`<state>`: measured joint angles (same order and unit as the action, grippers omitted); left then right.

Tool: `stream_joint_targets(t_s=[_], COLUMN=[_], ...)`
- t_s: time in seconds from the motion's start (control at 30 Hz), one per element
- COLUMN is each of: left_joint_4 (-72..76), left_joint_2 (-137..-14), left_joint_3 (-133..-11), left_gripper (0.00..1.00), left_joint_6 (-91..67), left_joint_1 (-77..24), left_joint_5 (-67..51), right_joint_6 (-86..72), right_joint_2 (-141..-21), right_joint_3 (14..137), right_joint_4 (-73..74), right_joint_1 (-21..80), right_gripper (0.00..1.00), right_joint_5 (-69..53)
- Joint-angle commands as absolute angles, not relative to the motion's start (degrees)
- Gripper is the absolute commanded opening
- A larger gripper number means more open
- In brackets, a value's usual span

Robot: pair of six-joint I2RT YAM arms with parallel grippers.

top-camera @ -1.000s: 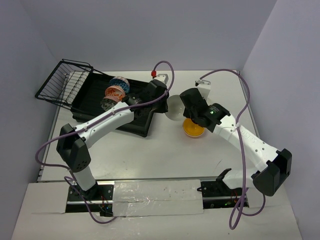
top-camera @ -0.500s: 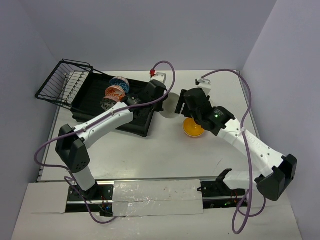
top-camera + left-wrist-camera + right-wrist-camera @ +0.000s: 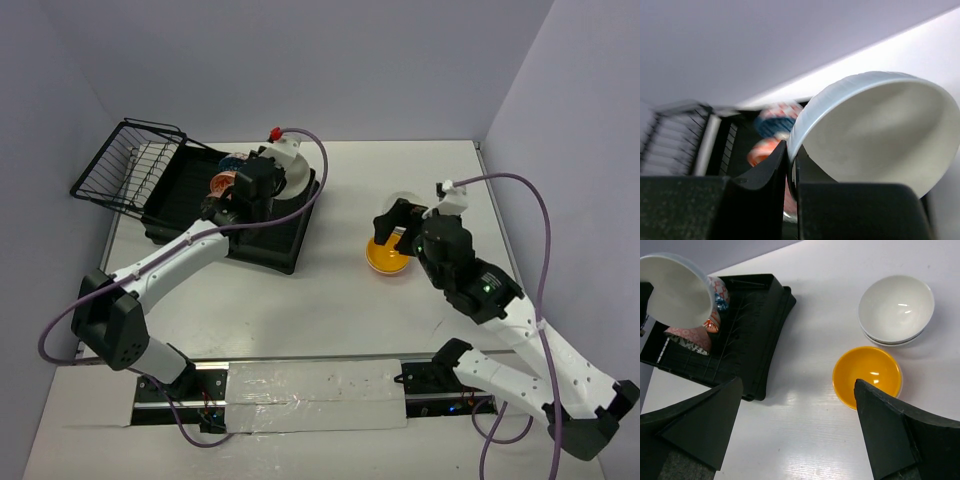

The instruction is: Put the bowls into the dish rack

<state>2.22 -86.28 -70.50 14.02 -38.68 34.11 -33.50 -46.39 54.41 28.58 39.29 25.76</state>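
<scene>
My left gripper is shut on the rim of a plain white bowl and holds it tilted above the right end of the black dish rack. In the rack lie a blue-patterned bowl, an orange-patterned one and a grey-patterned one. My right gripper is open and holds nothing, above the table beside the yellow bowl. Two stacked white bowls sit just beyond the yellow one.
A black wire basket juts from the rack's far left end. The rack's right edge stands a little left of the yellow bowl. Grey walls close the table at the back and both sides.
The right gripper has let go of the white bowl, opened wide and drawn back to the right. The left gripper, still shut on that bowl, has carried it left over the rack.
</scene>
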Motion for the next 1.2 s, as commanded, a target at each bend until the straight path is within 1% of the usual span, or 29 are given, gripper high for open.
stream_joint_targets(t_s=[0.0, 0.07, 0.13, 0.27, 0.63, 0.77, 1.17], left_joint_4=[26.8, 31.2, 33.2, 37.9, 43.0, 46.0, 57.6], left_joint_2=[-84.1, -85.2, -87.7, -91.2, -102.5, -106.3, -112.8], left_joint_3=[-67.9, -65.8, -66.4, -65.6, -68.3, -68.9, -69.7], left_gripper=[0.00, 0.00, 0.00, 0.00, 0.00, 0.00, 0.00], left_joint_6=[34.6, 38.9, 43.1, 49.3, 51.9, 55.3, 63.0], left_joint_1=[-37.0, -35.9, -35.1, -33.2, -30.5, -30.2, -30.1], left_joint_5=[28.0, 26.2, 24.5, 21.9, 20.0, 18.6, 17.6], right_joint_6=[-30.9, -30.7, -30.4, -30.1, -31.2, -31.3, -29.3], right_joint_2=[-42.5, -39.9, -38.0, -36.9, -34.9, -33.7, -33.4], right_joint_3=[52.1, 51.0, 50.5, 50.7, 50.3, 50.1, 50.4], right_joint_4=[24.9, 25.0, 25.4, 27.7, 32.7, 34.3, 36.3], right_joint_1=[39.4, 39.4, 39.4, 39.4, 39.3, 39.3, 39.2], right_gripper=[1.00, 1.00, 1.00, 1.00, 1.00, 1.00, 1.00], right_joint_5=[29.4, 30.4, 32.0, 34.6, 36.4, 36.3, 37.1])
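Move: The left hand already grips the white bowl's rim; the free space at the far right end of the dish rack lies about 12 cm ahead, 3 cm right and 18 cm below. Left of this hand stand the blue bowl (11 ahead, 10 left), orange bowl (6 ahead, 12 left) and floral bowl (level, 13 left), similarly low. From the right hand that space is roughly 28 cm ahead, 27 left. Left hand carries the white bowl about 11 cm forward, rolling, then down rackward; open right hand withdraws rightward. ##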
